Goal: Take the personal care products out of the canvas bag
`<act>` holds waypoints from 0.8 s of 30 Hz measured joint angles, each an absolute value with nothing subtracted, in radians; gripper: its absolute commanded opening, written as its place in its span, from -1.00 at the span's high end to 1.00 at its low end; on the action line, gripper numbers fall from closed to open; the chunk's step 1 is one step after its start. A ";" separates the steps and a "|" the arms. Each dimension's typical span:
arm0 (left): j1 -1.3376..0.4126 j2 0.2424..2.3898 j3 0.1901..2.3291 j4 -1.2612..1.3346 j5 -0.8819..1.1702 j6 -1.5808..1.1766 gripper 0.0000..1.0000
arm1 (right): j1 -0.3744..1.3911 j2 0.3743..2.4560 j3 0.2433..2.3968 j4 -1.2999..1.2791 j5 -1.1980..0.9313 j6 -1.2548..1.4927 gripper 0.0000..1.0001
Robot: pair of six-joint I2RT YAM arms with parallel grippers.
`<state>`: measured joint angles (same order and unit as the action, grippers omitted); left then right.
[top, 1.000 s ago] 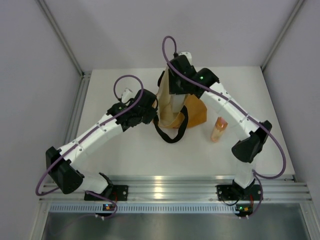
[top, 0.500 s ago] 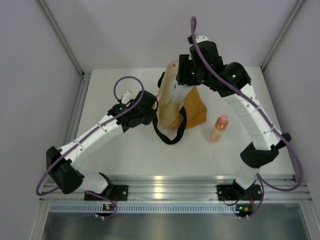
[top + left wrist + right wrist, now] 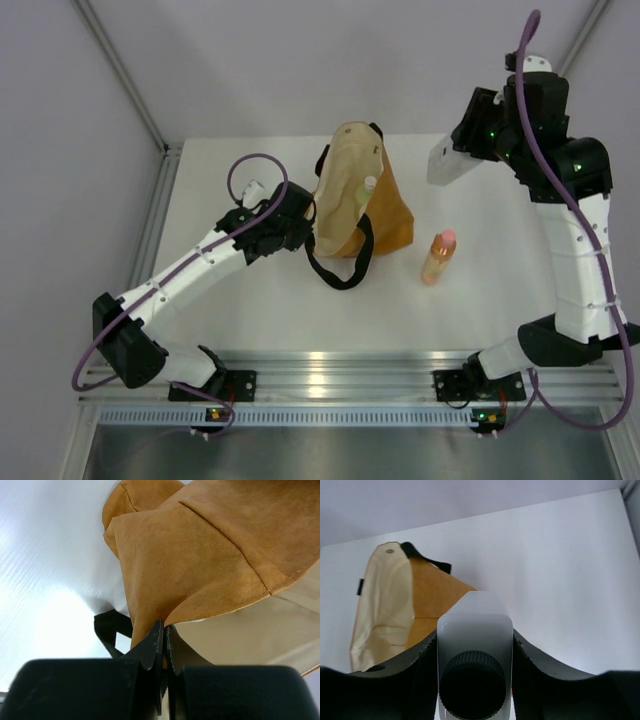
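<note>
The mustard-orange canvas bag (image 3: 385, 215) lies at the table's middle back, its cream-lined mouth (image 3: 345, 190) open. My left gripper (image 3: 165, 630) is shut on the bag's edge (image 3: 200, 565), at the bag's left side (image 3: 300, 222). My right gripper (image 3: 447, 163) is raised at the back right and shut on the whitish bottle with black cap (image 3: 475, 645), which also shows in the top view (image 3: 445, 162). The slim orange bottle with pink cap (image 3: 438, 257) stands on the table right of the bag. A white-topped bottle (image 3: 367, 186) peeks from the bag's mouth. The cream jar is hidden.
A black loop handle (image 3: 340, 268) lies in front of the bag; another (image 3: 376, 131) is at its far end. Grey walls close in the white table (image 3: 250, 300) on three sides. A metal rail (image 3: 340, 375) runs along the near edge.
My right gripper has lifted out of the bag's mouth and swung up and right with the whitish bottle. The left arm has held still on the bag's edge.
</note>
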<state>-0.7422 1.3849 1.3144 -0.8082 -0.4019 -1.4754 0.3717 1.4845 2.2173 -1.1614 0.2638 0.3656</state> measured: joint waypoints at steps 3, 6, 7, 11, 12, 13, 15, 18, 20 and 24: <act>-0.742 1.385 1.314 -0.808 -0.402 -1.475 1.00 | 0.290 1.452 2.126 -1.153 0.257 0.335 1.00; -0.742 1.382 1.314 -0.808 -0.403 -1.475 1.00 | 0.217 1.414 1.977 -1.133 0.251 0.307 1.00; -0.742 1.381 1.314 -0.808 -0.403 -1.475 1.00 | 0.187 1.405 1.924 -1.128 0.240 0.297 1.00; -0.742 1.373 1.309 -0.807 -0.406 -1.475 1.00 | 0.067 1.357 1.693 -1.069 0.200 0.276 1.00; -0.742 1.370 1.308 -0.807 -0.407 -1.475 1.00 | 0.038 1.345 1.638 -1.048 0.189 0.268 1.00; -0.742 1.370 1.307 -0.807 -0.408 -1.475 1.00 | 0.015 1.331 1.588 -1.027 0.178 0.263 1.00; -0.742 1.370 1.306 -0.807 -0.408 -1.475 1.00 | -0.026 1.309 1.496 -0.991 0.156 0.259 1.00; -0.742 1.370 1.305 -0.807 -0.408 -1.475 1.00 | -0.048 1.275 1.385 -0.937 0.138 0.253 1.00; -0.742 1.370 1.304 -0.807 -0.408 -1.475 1.00 | -0.049 1.243 1.303 -0.880 0.115 0.253 1.00; -0.742 1.370 1.304 -0.807 -0.408 -1.475 1.00 | -0.049 1.176 1.134 -0.760 0.072 0.253 1.00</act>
<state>-0.7422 1.3697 1.3045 -0.8066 -0.4080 -1.4746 -0.0490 1.1755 1.1339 -0.7597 0.0715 0.2535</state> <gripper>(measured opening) 0.022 0.479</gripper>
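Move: The right hand already holds the white bottle just under its dark cap. It is being taken to bare table about 46 cm below, some 7 cm back and 10 cm right. The orange bottle stands about 9 cm back and 3 cm right of this hand, 36 cm down; the canvas bag is 12 cm ahead and 17 cm left, 33 cm lower. From the left hand, that bare spot lies about 41 cm right, 3 cm back and 22 cm below. Down by about 25 cm, and to the right some 12 cm in the first half before sinking nearly straight, the right hand carries the white bottle away from the bag towards the bare table just right of the orange bottle. The wrist tips fingers-down by some 20 degrees and turns a little clockwise; the fingers keep their grip, while the left hand stays put, still pinching the bag's rim. ##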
